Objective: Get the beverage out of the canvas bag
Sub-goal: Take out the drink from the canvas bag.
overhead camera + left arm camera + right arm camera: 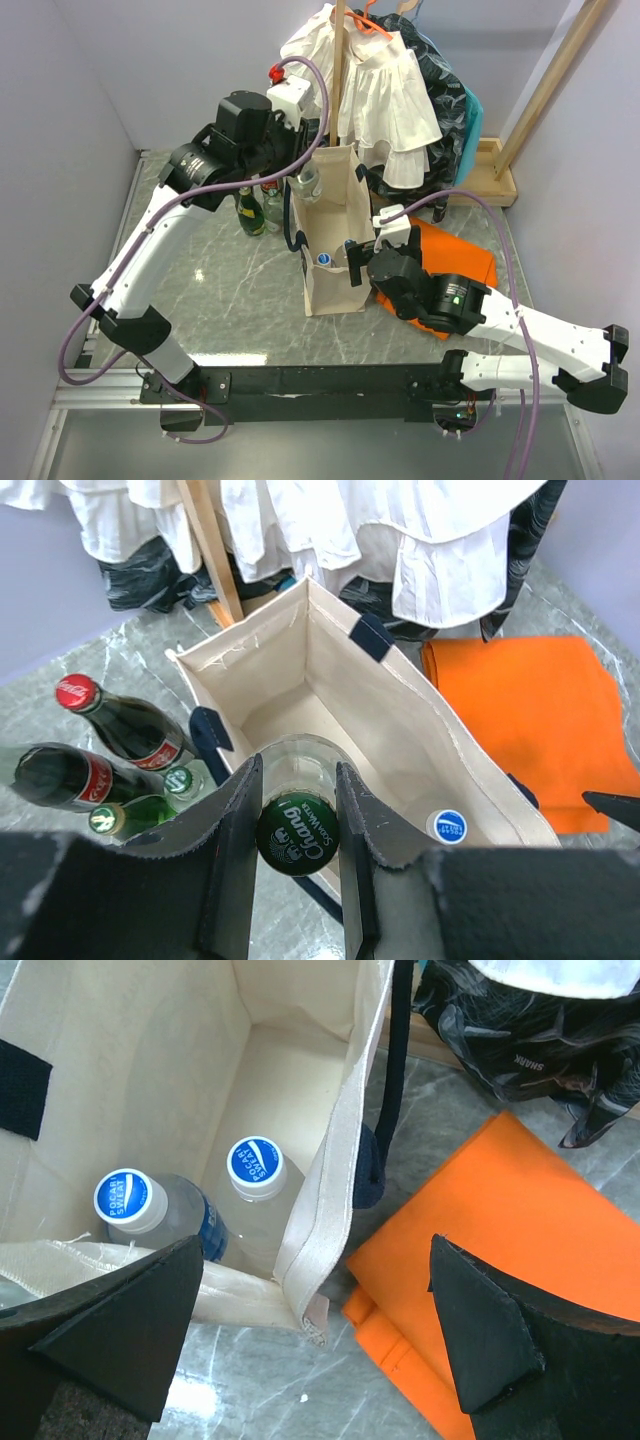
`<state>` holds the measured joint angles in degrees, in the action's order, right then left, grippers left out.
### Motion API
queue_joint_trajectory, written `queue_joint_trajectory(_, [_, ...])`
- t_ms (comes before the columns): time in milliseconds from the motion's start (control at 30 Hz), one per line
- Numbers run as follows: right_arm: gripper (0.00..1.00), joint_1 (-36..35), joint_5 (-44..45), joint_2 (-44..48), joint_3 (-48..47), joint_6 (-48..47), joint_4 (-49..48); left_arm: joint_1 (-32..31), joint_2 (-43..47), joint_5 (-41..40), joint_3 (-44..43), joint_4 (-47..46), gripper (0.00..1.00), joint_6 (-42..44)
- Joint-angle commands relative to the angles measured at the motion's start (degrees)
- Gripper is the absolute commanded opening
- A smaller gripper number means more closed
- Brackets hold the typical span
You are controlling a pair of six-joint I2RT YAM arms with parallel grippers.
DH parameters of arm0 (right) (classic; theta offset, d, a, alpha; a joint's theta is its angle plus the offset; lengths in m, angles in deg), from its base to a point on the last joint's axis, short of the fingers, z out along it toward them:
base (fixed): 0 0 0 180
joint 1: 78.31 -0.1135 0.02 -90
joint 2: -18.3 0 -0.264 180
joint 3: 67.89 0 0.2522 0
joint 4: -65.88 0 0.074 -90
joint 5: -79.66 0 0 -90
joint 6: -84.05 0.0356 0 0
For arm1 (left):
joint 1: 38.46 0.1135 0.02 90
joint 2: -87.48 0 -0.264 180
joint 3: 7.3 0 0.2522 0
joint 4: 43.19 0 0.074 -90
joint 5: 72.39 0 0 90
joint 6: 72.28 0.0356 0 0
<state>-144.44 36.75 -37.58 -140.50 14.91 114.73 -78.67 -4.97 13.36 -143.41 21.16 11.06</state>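
The cream canvas bag point(330, 275) with navy handles stands upright in mid-table, its mouth open. My left gripper point(297, 818) is shut on the neck of a clear glass bottle with a green Chang cap point(297, 836). That bottle point(306, 184) hangs at the bag's far left rim. Two blue-capped Pocari Sweat bottles point(255, 1160) point(130, 1198) stand inside the bag at its near end. My right gripper point(315, 1330) is open, and its fingers straddle the bag's near right corner point(330, 1230) without touching it.
Cola and green glass bottles point(130, 725) stand on the marble table left of the bag. A folded orange cloth point(460, 255) lies to its right, partly under my right arm. White and dark clothes point(385, 90) hang on a wooden stand behind.
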Motion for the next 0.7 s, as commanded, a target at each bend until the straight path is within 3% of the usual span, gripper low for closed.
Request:
queue_joint_trajectory(0, [1.0, -0.32, 0.37, -0.28, -0.92, -0.65, -2.66, -0.31, 5.61, -2.34, -2.46, -9.81, 0.01, 0.94])
queue_joint_trajectory(667, [1.0, -0.41, -0.51, -1.16, -1.18, -0.91, -3.1, -0.22, 12.72, -12.53, 5.88, -7.87, 0.01, 1.65])
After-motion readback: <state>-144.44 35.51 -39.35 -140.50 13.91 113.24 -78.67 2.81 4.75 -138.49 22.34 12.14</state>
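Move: My left hand already holds the clear bottle by its green cap, raised above the bag's back left rim. The standing clear bottle, nearest of those already out, is about 7 cm to my left, 4 cm ahead and 28 cm below. The green bottle is some 5 cm farther left of it, the nearest coke bottle roughly 6 cm beyond it. The canvas bag's middle lies about 7 cm right of my left hand and 5 cm back. From my right hand, the standing clear bottle is roughly 17 cm ahead, 21 cm left. Keeping my left fingers' hold on the cap, I carry the hanging clear bottle about 5 cm left, easing back slightly, away from the bag and across its left rim towards the standing bottles. My hand first rises a couple of centimetres, then starts to sink near the end while swinging some 10 degrees counter-clockwise. ##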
